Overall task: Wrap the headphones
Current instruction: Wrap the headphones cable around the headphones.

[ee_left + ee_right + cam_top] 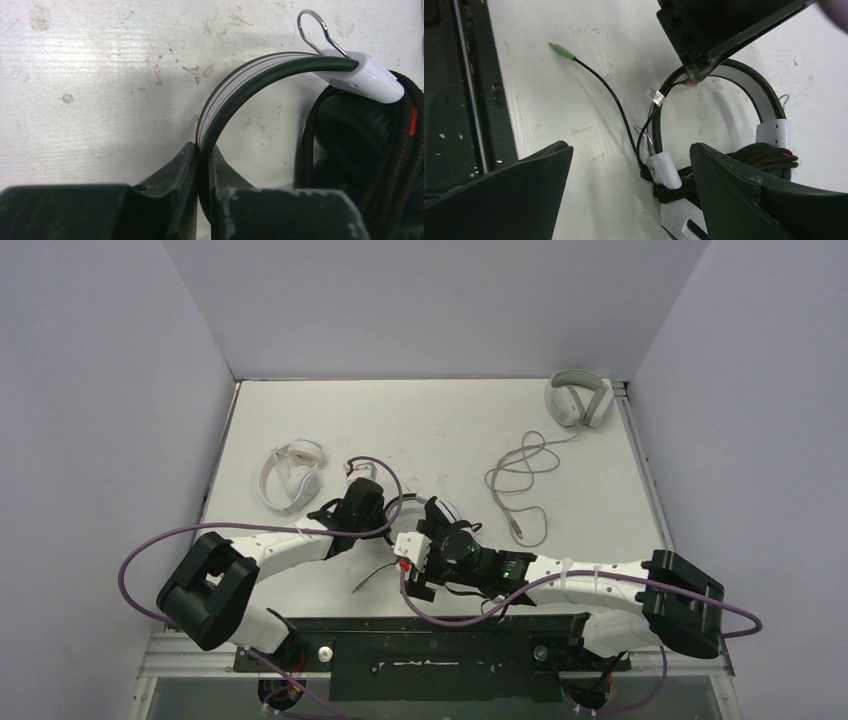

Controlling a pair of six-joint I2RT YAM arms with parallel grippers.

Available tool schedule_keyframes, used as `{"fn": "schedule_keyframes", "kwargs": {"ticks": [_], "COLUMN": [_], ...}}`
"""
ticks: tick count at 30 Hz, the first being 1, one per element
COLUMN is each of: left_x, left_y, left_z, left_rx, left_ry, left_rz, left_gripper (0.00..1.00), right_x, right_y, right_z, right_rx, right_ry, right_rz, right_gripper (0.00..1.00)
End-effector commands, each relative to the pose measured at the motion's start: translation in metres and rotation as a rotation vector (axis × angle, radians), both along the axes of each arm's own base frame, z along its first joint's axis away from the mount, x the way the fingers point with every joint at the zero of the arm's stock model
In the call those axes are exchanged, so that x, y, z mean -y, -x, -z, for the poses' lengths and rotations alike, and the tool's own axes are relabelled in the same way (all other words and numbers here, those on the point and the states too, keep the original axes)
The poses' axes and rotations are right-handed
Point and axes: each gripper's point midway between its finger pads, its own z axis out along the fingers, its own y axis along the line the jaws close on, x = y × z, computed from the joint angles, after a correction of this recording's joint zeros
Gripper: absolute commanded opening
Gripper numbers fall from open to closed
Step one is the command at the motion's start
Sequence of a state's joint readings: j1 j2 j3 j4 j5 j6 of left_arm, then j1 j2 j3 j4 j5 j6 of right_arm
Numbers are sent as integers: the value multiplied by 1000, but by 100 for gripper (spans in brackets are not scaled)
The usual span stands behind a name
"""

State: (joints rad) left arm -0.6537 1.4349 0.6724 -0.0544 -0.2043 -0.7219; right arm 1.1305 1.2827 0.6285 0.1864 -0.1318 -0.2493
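The black-and-white headset lies near the table's front centre. My left gripper is shut on its thin headband; a white slider and a black ear cushion sit to the right. My right gripper hovers open over the headset's white yoke, touching nothing. The black cable trails away to a green plug. The small all-white headphones lie at the left, apart from both grippers.
A light grey over-ear pair rests at the back right corner, its long grey cable looped across the right half of the table. The dark base rail runs along the near edge beside the plug.
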Motion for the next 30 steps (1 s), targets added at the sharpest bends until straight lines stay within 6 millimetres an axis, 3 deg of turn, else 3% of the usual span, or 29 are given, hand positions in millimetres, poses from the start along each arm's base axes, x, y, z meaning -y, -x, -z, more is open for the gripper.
{"fn": "schedule_keyframes", "kwargs": {"ticks": [1,11,18,21,30], "left_x": [25,26,26,26,25], "left_y": [-21,-22,-21,-20,-20], "left_z": [-35,-34,-34,-33,-30], "left_rx": [97,95,94,93,88], "left_ry": [128,131,132,131,129], "left_rz": [4,6,7,8,8], "left_gripper": [0,0,0,0,0], "right_x": [-12,-30,-43,-48,-60], "right_y": [-27,-36,-42,-45,-44], "right_z": [-10,23,33,34,31], "right_rx": [170,191,198,200,170], "right_ry": [61,171,175,165,120], "right_rz": [80,67,74,84,75], "right_gripper": [90,92,84,74,29]}}
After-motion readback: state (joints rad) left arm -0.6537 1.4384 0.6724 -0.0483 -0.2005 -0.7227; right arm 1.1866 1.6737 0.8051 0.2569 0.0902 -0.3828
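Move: The loose end of the headphones cable, near where it crosses the headband, lies about 5 cm ahead of the right hand, 5 cm to its left and 8 cm below. Its green plug is roughly 14 cm left and 1 cm ahead, on the table; the near ear cup is some 9 cm ahead and 6 cm right, 7 cm below. From the left hand, already holding the headband, that cable lies about 7 cm back and 2 cm right, slightly lower. Towards the loose cable beside the headband, the right hand sinks about 6 cm while easing some 4 cm forward and 4 cm left, its left-pointing fingers tipping about 15 degrees further down. The descent slows, and the wide-open fingers then close to roughly a third open around the cable by the green plug's branch. The left hand keeps its pinch on the headband and stays still. ##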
